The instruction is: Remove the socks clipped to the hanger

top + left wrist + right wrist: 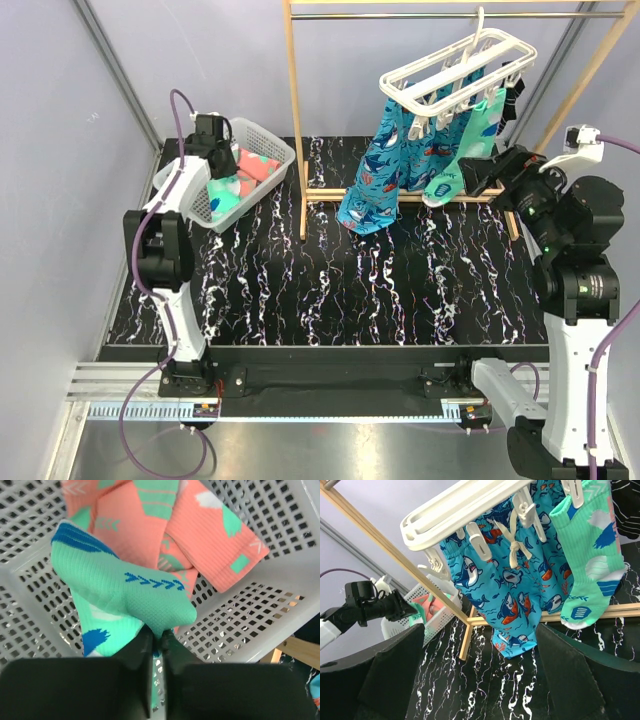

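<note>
The white slatted hanger (460, 62) hangs by its hook from the wooden rack's rod. A teal-green sock (468, 148) and a black-and-white striped sock (512, 95) are clipped to it, next to the blue shark-print cloth (385, 170). My left gripper (157, 636) is shut on a teal-green sock (125, 590), over the white mesh basket (280, 580) with coral-pink socks (200, 535) in it. My right gripper (480, 680) is open and empty, below and in front of the hanger (460, 507) and the clipped teal sock (587, 565).
The tall wooden rack (295, 120) stands at the back of the black marbled table (340, 290), with its foot bar (470, 632) on the table. The basket (270, 145) sits at the back left. Grey walls close in both sides.
</note>
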`<state>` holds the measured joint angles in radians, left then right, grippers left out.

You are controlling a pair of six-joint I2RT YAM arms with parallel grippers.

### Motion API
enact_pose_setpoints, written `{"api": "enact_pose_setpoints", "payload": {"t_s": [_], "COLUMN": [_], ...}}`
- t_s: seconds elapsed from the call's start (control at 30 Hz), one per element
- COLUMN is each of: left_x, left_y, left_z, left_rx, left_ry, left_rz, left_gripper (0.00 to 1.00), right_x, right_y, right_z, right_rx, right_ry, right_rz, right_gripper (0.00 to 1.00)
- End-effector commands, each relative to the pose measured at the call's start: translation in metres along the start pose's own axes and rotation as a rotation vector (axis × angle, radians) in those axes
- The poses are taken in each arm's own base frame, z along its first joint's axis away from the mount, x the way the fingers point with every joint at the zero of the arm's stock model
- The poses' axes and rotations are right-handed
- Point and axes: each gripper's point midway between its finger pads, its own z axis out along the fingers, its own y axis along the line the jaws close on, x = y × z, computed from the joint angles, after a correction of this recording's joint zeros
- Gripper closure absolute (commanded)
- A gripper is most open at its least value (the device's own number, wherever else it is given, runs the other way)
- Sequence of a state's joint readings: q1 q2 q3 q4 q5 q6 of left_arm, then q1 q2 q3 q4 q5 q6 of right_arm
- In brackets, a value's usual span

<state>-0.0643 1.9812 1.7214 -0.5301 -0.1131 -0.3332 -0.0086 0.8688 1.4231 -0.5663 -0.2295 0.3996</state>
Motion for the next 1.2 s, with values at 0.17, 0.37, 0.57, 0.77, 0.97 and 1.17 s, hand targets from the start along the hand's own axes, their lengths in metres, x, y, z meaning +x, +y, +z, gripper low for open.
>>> {"api": "enact_pose_setpoints", "payload": {"t_s": [0.17, 0.37, 0.57, 0.77, 0.97, 1.17], "left_x": [-0.041, -0.029, 0.041, 0.097, 0.120, 0.131], "left_y": [-0.038, -0.084, -0.135, -0.160, -0.156, -0.159], "left_z": [-0.050, -0.140, -0.209, -0.260, -0.271, -0.274], "left_rx": [0.170, 0.349, 0.663, 0.878, 0.940, 0.992], "left_ry": [-0.060, -0.109, -0.071, -0.034, -0.023, 0.000], "left_rz": [0.046, 0.073, 0.103, 0.203, 0.247, 0.275], "left_gripper": [0.28, 0.18, 0.18, 0.17, 0.17, 0.17], "right_x": [-0.005, 0.016, 0.055, 0.082, 0.073, 0.056], "right_y": [0.001, -0.024, -0.071, -0.096, -0.123, -0.148], "right_z": [-0.007, 0.013, 0.058, 0.096, 0.117, 0.130], "right_rx": [0.003, 0.066, 0.202, 0.222, 0.164, 0.065], "right_ry": [-0.035, -0.049, 0.047, 0.141, 0.094, 0.062], "right_rz": [-0.012, 0.054, 0.065, 0.048, 0.024, -0.014], "right_gripper": [0.00, 0.00, 0.00, 0.02, 0.04, 0.03]}}
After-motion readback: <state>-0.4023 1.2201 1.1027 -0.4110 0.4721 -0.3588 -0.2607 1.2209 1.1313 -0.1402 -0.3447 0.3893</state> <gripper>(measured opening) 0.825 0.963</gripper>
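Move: The left hand is in the basket, still pinching a mint sock whose middle hangs about 2 cm ahead and 4 cm below; the peach socks lie some 7 cm to the right, 2 cm ahead and 7 cm lower. From the empty right hand, the hanging mint sock is about 22 cm ahead, 8 cm right and 7 cm below. The shark shorts hang about 14 cm left of that sock and 6 cm farther out, the striped sock roughly 8 cm right and 8 cm farther. The left fingers open wide and let go of the mint sock in the basket; the hand then lifts out, swings about 24 cm back and 20 cm right, turning some 45 degrees clockwise, and sinks a little at the end. Meanwhile the right hand, fingers kept wide, drops and reaches forward towards the hanging mint sock, tipping down and partly levelling again, then slides right. ##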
